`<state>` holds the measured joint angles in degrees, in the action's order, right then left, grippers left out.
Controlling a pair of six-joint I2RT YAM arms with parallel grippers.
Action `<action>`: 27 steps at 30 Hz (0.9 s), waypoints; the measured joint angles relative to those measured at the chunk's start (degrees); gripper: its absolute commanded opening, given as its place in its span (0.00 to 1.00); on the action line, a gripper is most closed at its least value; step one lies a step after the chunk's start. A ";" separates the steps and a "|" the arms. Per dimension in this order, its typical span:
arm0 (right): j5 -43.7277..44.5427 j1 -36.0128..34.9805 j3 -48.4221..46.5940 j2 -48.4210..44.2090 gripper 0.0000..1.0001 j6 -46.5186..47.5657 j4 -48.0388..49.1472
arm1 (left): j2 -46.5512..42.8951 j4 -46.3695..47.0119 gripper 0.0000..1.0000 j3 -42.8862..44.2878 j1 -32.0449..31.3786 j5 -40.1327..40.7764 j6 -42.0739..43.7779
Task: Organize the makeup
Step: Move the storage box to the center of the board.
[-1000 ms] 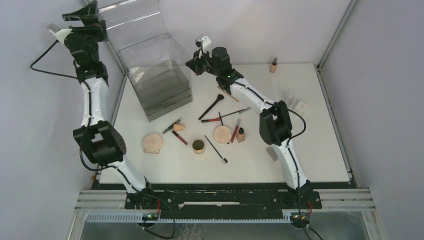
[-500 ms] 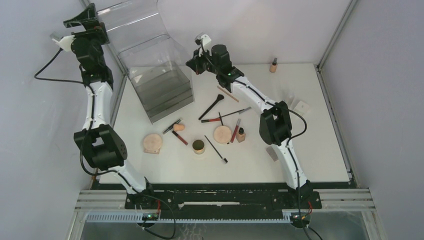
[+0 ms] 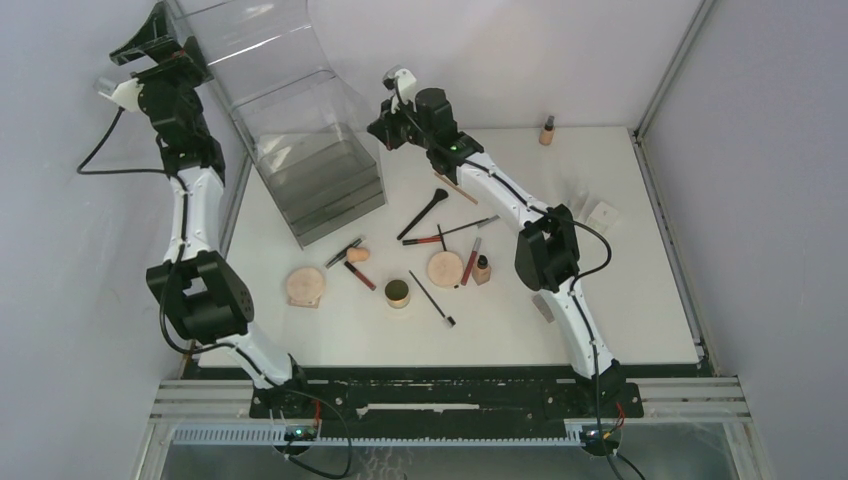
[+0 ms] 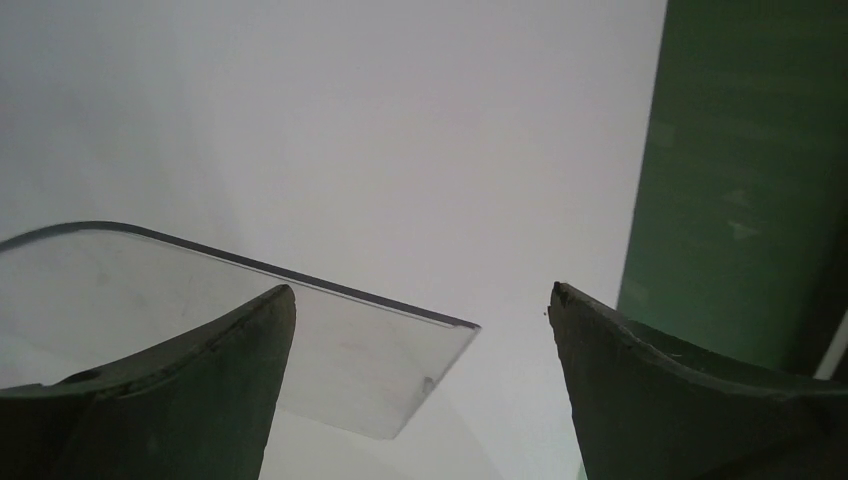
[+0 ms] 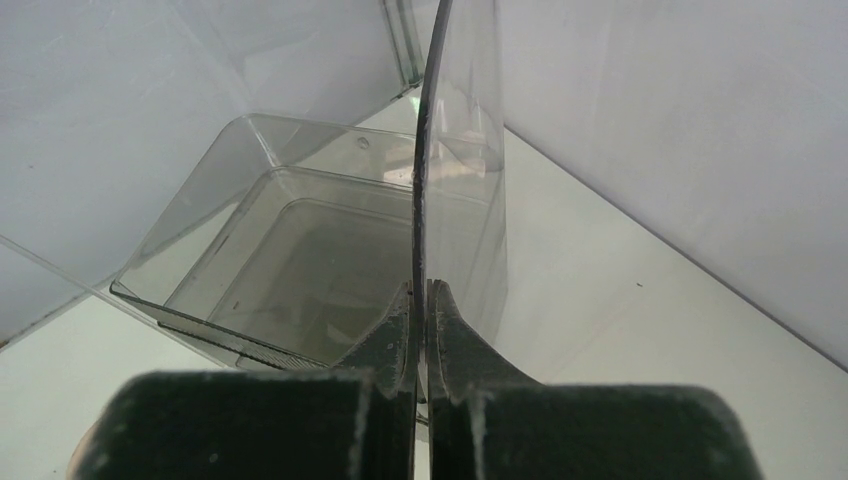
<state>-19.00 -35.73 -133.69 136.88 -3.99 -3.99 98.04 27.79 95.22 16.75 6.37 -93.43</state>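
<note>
The makeup lies loose on the white table [image 3: 620,300]: two round tan compacts [image 3: 305,286] [image 3: 445,268], a peach sponge [image 3: 358,255], a beige bottle [image 3: 482,270], black brushes [image 3: 424,214], red lip tubes [image 3: 360,275], a white cube box [image 3: 604,213]. My right gripper [image 3: 375,128] [image 5: 421,290] is shut on the thin edge of the clear lid [image 5: 425,150] of the plastic box [image 3: 320,180], holding it raised. High at the far left, my left gripper [image 3: 150,40] [image 4: 420,290] is open and holds nothing, with a corner of the lid [image 4: 350,350] just beyond it.
A second small bottle [image 3: 547,130] stands at the table's back edge, right of the middle. A dark round jar [image 3: 398,292] sits among the items. Grey walls and metal frame posts close in both sides. The box interior [image 5: 300,250] appears open below the lifted lid.
The left arm has swung its gripper a little higher and to the left. The right gripper has barely moved, with the lid in it.
</note>
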 measured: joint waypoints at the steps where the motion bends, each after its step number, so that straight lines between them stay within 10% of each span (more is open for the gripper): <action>1: 0.00 0.00 0.00 0.00 0.00 -0.04 -0.07 | -0.37 0.87 1.00 -0.57 0.00 0.13 -1.11; 27: -0.50 -0.02 -0.68 0.42 0.00 -0.42 -0.79 | -18.05 6.01 1.00 -15.85 0.98 -0.57 -0.11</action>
<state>-19.51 -35.75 -134.37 137.29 -4.40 -4.78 79.99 33.80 79.37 17.74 5.80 -93.54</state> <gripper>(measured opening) 0.018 0.999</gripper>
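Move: The storage box's middle stands about 12 cm right of the left hand, 5 cm ahead and some 40 cm below; its raised clear lid is also about 12 cm right and 5 cm ahead, but only 8 cm below. The sponge lies 24 cm right of that hand and 14 cm back, on the table. From the right hand, already pinching the box's clear right-side edge, the box's middle is about 16 cm left, 4 cm ahead, 13 cm lower. The storage box stays pinched by its clear right-side edge in the right hand, which holds in place. Beside the raised lid the left hand, fingers wide open, draws back about 10 cm, climbing some 4 cm as it goes and slowing to a stop, its fingers tipping up by nearly 10 degrees. ##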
